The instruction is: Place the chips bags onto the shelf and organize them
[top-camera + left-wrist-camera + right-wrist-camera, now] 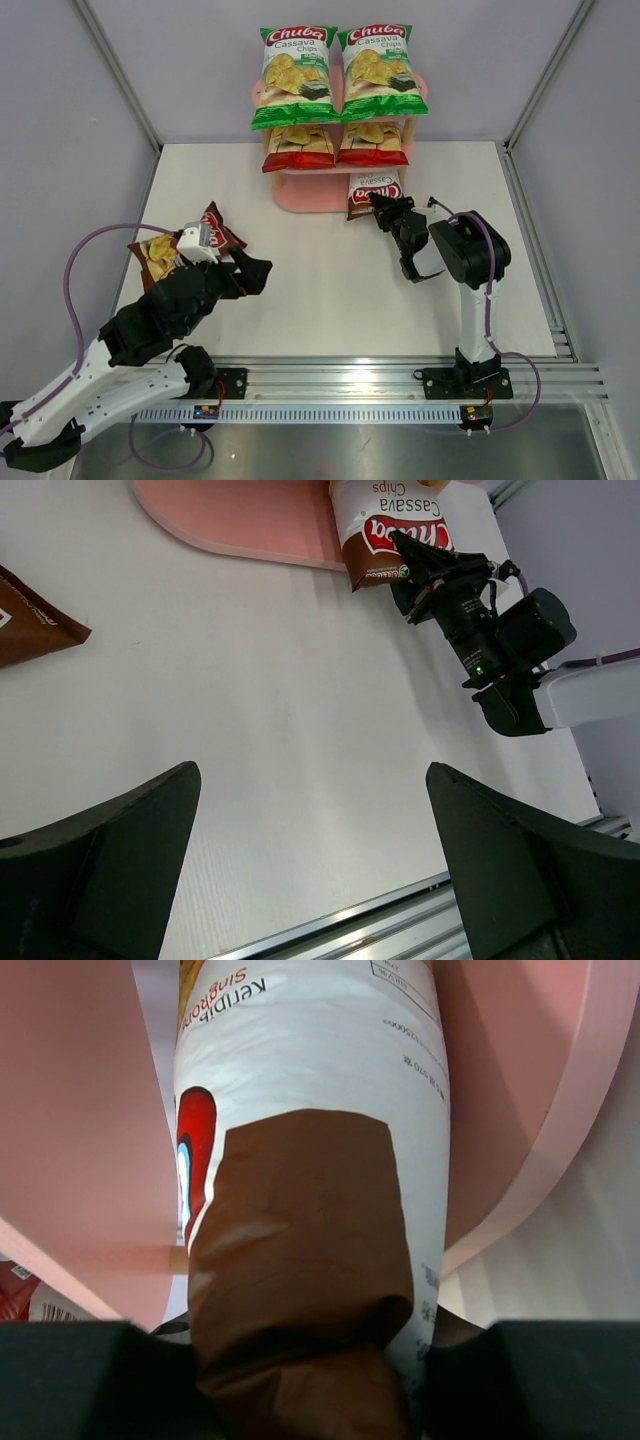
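The pink shelf (300, 196) stands at the back of the table. Two green chips bags (297, 75) (380, 68) lie on its top tier and two red bags (298, 146) (373, 144) on the middle one. A dark brown bag (368, 192) pokes out of the bottom tier on the right, and my right gripper (383, 204) is shut on its near end; the right wrist view shows the brown bag (300, 1260) squeezed between the jaws, reaching in under the pink board (80, 1110). Another brown bag (165, 250) lies on the table at the left, behind my left gripper (250, 275), which is open and holds nothing.
The white table (330, 290) ends at a metal rail (350, 380) in front of the arm bases. Grey walls stand close on the left, right and back. In the left wrist view the right arm (490, 640) and the shelf's bottom board (240, 520) show.
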You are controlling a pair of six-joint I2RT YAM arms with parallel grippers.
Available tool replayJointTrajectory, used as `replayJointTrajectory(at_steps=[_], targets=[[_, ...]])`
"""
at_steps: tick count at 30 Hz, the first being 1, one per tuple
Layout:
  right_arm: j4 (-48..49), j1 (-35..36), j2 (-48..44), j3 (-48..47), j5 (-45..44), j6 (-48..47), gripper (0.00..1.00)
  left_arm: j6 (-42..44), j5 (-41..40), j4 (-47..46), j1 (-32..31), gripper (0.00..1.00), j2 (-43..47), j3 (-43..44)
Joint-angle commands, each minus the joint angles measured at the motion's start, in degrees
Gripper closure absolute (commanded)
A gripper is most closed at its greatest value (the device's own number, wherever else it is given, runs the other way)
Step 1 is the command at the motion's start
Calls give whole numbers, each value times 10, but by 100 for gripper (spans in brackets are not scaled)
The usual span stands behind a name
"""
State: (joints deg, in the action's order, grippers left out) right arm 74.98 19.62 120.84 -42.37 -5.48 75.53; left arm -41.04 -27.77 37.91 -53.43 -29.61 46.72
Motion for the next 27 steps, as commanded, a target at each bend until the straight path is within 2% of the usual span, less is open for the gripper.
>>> replayJointTrajectory(at_steps=[1, 15, 18, 22, 24, 25, 27], targets=[[40, 17, 21, -20, -92, 19, 77, 17, -25, 15, 2, 1, 10, 28], [14, 13, 37, -39, -57, 29, 57, 19, -25, 42, 2, 1, 31, 23], [8, 9, 27, -30, -46, 27, 42, 17, -25, 49, 2, 1, 38, 18], [3, 5, 20, -19, -27, 42, 41, 19, -26, 53, 2, 1, 38, 10], [1, 5, 14, -14, -29, 43, 34, 20, -24, 55, 2, 1, 32, 10], [-7, 5, 6, -11, -29, 42, 31, 22, -24, 58, 2, 1, 30, 9], [-19, 5, -8, -6, -29, 43, 18, 23, -22, 60, 2, 1, 21, 12]])
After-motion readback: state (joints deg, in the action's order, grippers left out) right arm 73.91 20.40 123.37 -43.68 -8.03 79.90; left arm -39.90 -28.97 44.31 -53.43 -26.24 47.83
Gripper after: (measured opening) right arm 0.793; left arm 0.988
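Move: The right gripper holds the brown bag by its front end at the mouth of the shelf. The place for that bag, the right half of the bottom shelf, is centred about 10 cm straight ahead and 3 cm below. The right red bag sits about 8 cm ahead and 12 cm above. The left red bag is level with the right one, some 18 cm to the left. From the left hand, the bottom shelf's right half is about 40 cm ahead, 26 cm right and 20 cm below. Nudge the right gripper about 1 cm farther forward to feed the brown bag into the bottom shelf, then open the fingers to roughly twice their gap to let go of its front end, sinking some 1.5 cm as they part. Meanwhile ease the open left gripper about 2 cm left and 1 cm back, over the table. ##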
